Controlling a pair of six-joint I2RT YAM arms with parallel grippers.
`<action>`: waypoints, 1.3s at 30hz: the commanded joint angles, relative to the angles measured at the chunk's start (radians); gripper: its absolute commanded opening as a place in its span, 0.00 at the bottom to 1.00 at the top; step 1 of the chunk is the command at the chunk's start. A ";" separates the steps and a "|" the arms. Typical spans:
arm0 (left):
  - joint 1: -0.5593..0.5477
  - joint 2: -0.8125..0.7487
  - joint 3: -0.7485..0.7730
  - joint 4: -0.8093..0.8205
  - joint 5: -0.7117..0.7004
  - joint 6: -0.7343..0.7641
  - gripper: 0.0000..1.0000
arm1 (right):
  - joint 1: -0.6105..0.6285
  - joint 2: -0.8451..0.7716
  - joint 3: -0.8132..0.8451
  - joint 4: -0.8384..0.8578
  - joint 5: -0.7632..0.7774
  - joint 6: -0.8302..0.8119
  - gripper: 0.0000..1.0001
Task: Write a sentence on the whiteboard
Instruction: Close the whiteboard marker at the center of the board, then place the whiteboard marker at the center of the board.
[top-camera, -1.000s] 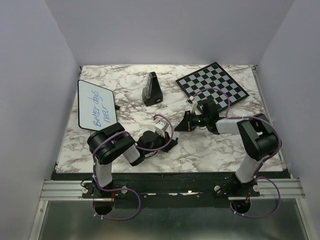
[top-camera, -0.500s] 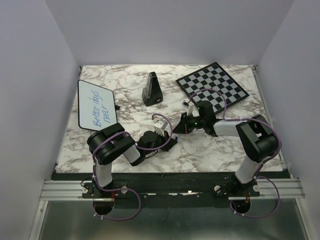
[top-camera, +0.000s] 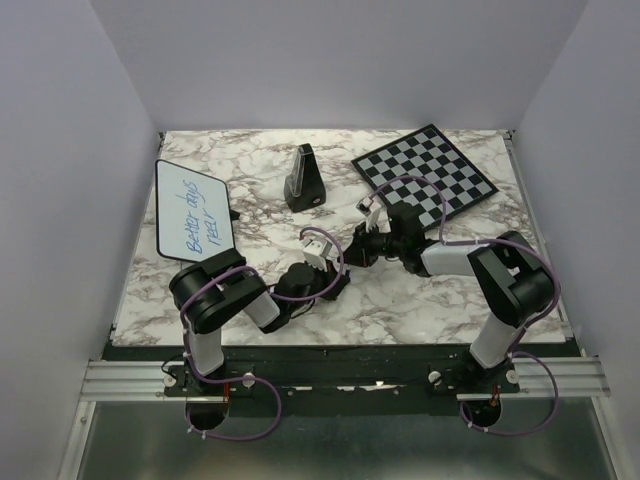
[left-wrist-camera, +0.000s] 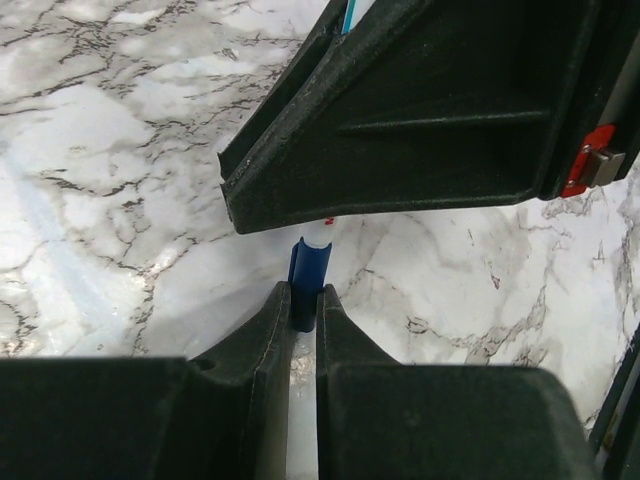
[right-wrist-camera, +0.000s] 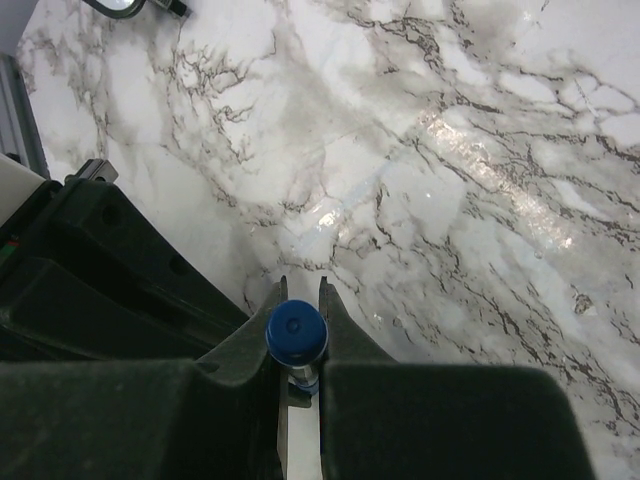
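Note:
The whiteboard (top-camera: 192, 210) lies at the table's far left, and the sentence (top-camera: 199, 222) runs across it in blue handwriting, two short lines. Both arms meet at mid-table, away from the board. My left gripper (top-camera: 340, 273) (left-wrist-camera: 304, 298) is shut on a short blue cap-like piece (left-wrist-camera: 306, 275). A bit of white barrel (left-wrist-camera: 326, 224) shows beyond it, under the right gripper's black body. My right gripper (top-camera: 358, 251) (right-wrist-camera: 298, 298) is shut on a marker (right-wrist-camera: 296, 331), and its round blue end faces the camera. The two grippers stand tip to tip.
A black-and-white chessboard (top-camera: 425, 172) lies tilted at the back right. A dark wedge-shaped object (top-camera: 303, 180) stands at the back centre. The marble tabletop (top-camera: 400, 310) ends at a black rail along the near edge, where the arm bases sit.
The right gripper has moved left with the marker, closing on the left gripper. The left gripper has also moved a little left. Both grips are unchanged.

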 joint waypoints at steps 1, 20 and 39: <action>0.025 0.047 0.007 -0.059 -0.209 0.034 0.00 | 0.081 0.088 -0.049 -0.142 -0.049 0.017 0.01; 0.074 0.094 -0.027 0.111 -0.189 0.103 0.00 | 0.081 0.178 0.047 -0.202 -0.094 0.044 0.17; 0.069 -0.111 0.035 -0.376 0.075 -0.084 0.07 | -0.235 -0.059 0.253 -0.376 -0.219 -0.107 0.80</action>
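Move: From the left fingers, shut on the marker's blue cap, the middle of the marker lies about 4 cm ahead, 2 cm right and 3 cm higher, in the right fingers. From the right fingers the blue cap is thus roughly 4 cm back, 2 cm left and 3 cm lower. The black holder stands some 19 cm ahead and 10 cm left of the left fingers; the chessboard's middle is about 22 cm ahead and 18 cm right of the right fingers. Keep both grips on the marker, left on the cap, right on the body, and carry it together some 3 cm forward and to the left. Then open the right fingers wide to let go of the body, and draw that hand about 6 cm away to the right, rising and going forward; keep the left pinched on the cap, easing back 1 cm. ##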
